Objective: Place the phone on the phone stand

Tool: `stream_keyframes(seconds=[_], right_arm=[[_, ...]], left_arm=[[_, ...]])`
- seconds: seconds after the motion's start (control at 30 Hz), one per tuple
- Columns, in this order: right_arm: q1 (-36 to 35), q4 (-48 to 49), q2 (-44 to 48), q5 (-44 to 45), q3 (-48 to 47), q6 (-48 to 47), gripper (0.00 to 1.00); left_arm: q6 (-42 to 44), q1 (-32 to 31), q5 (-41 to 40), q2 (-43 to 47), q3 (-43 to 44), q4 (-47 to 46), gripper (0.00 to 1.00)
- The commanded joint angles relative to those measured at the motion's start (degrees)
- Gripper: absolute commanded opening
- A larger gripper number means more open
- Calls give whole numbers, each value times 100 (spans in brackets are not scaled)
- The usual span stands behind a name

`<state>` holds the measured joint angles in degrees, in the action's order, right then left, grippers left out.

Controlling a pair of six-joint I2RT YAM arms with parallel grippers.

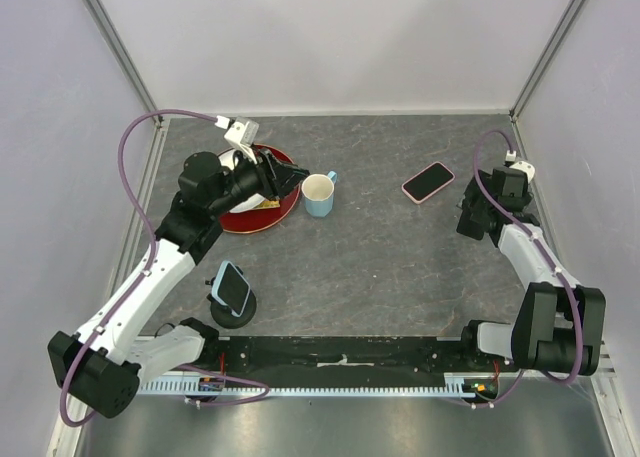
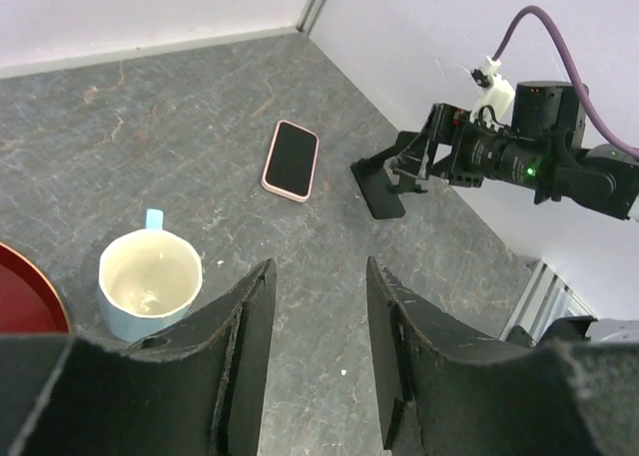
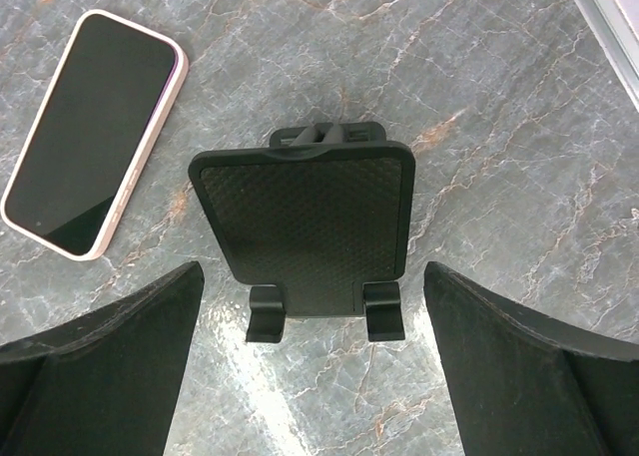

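A pink-cased phone (image 1: 428,181) (image 2: 291,160) (image 3: 95,132) lies flat, screen up, on the grey table at the back right. Just right of it stands the empty black phone stand (image 3: 305,222) (image 2: 384,192), its two lips facing the right wrist camera. My right gripper (image 3: 312,268) (image 1: 468,222) hovers over the stand, open wide with a finger on either side, touching nothing. My left gripper (image 1: 298,180) (image 2: 319,266) is far off at the left, open and empty, over bare table next to a cup.
A light blue cup (image 1: 318,194) (image 2: 150,281) stands beside a red plate (image 1: 262,215) at the back left. A second phone in a blue case (image 1: 233,288) rests on a round black stand near the left arm's base. Walls close in the table.
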<state>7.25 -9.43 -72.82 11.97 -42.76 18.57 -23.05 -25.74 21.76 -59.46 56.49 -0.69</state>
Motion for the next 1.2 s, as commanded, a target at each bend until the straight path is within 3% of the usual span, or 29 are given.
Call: stream_keyframes(seconds=[0.0, 0.23, 0.43, 0.63, 0.67, 0.77, 0.93, 1.17], right_arm=[[-30, 380, -101, 376, -30, -55, 98], [-294, 671, -179, 816, 75, -169, 94], [-469, 408, -725, 1009, -276, -125, 75], [-1066, 205, -611, 1369, -198, -55, 38], [-1224, 144, -550, 1396, -171, 15, 27], [-1680, -14, -243, 1501, 57, 85, 13], [-2332, -331, 478, 1265, 435, 147, 9], [-3421, -349, 1708, 114, 998, 314, 4]], left_arm=[[-244, 34, 407, -144, 81, -230, 47], [-209, 51, 487, -197, 90, -230, 48], [-191, 51, 584, -294, 108, -247, 49], [-147, 69, 724, -504, 178, -186, 49], [-165, 77, 777, -514, 196, -169, 49], [-209, 78, 918, -584, 240, -168, 49], [-218, 86, 1067, -681, 310, -116, 50], [-314, 86, 1498, -935, 442, -89, 50]])
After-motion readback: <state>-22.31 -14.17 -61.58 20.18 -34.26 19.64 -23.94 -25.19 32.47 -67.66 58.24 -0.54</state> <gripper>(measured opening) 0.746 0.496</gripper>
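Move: The black phone stand, propped open, sits right between the right hand's wide-open fingers, its middle about 2 cm ahead and 2 cm lower, level sideways. The pink phone lies some 12 cm ahead and 12 cm to the left, about 6 cm lower. The mug is far off, roughly 47 cm to the left and 6 cm ahead. From the left hand the same stand is about 51 cm to the right, 7 cm ahead and 27 cm down. The black phone stand is pinched by the sides of its back plate as the right hand eases a little forward and down and closes its fingers. The hand then draws the stand along the table about 14 cm to the left and some 5 cm back, staying level and turning roughly 25 degrees counter-clockwise. The empty left hand sinks and drifts right a few centimetres, turning slightly clockwise. ##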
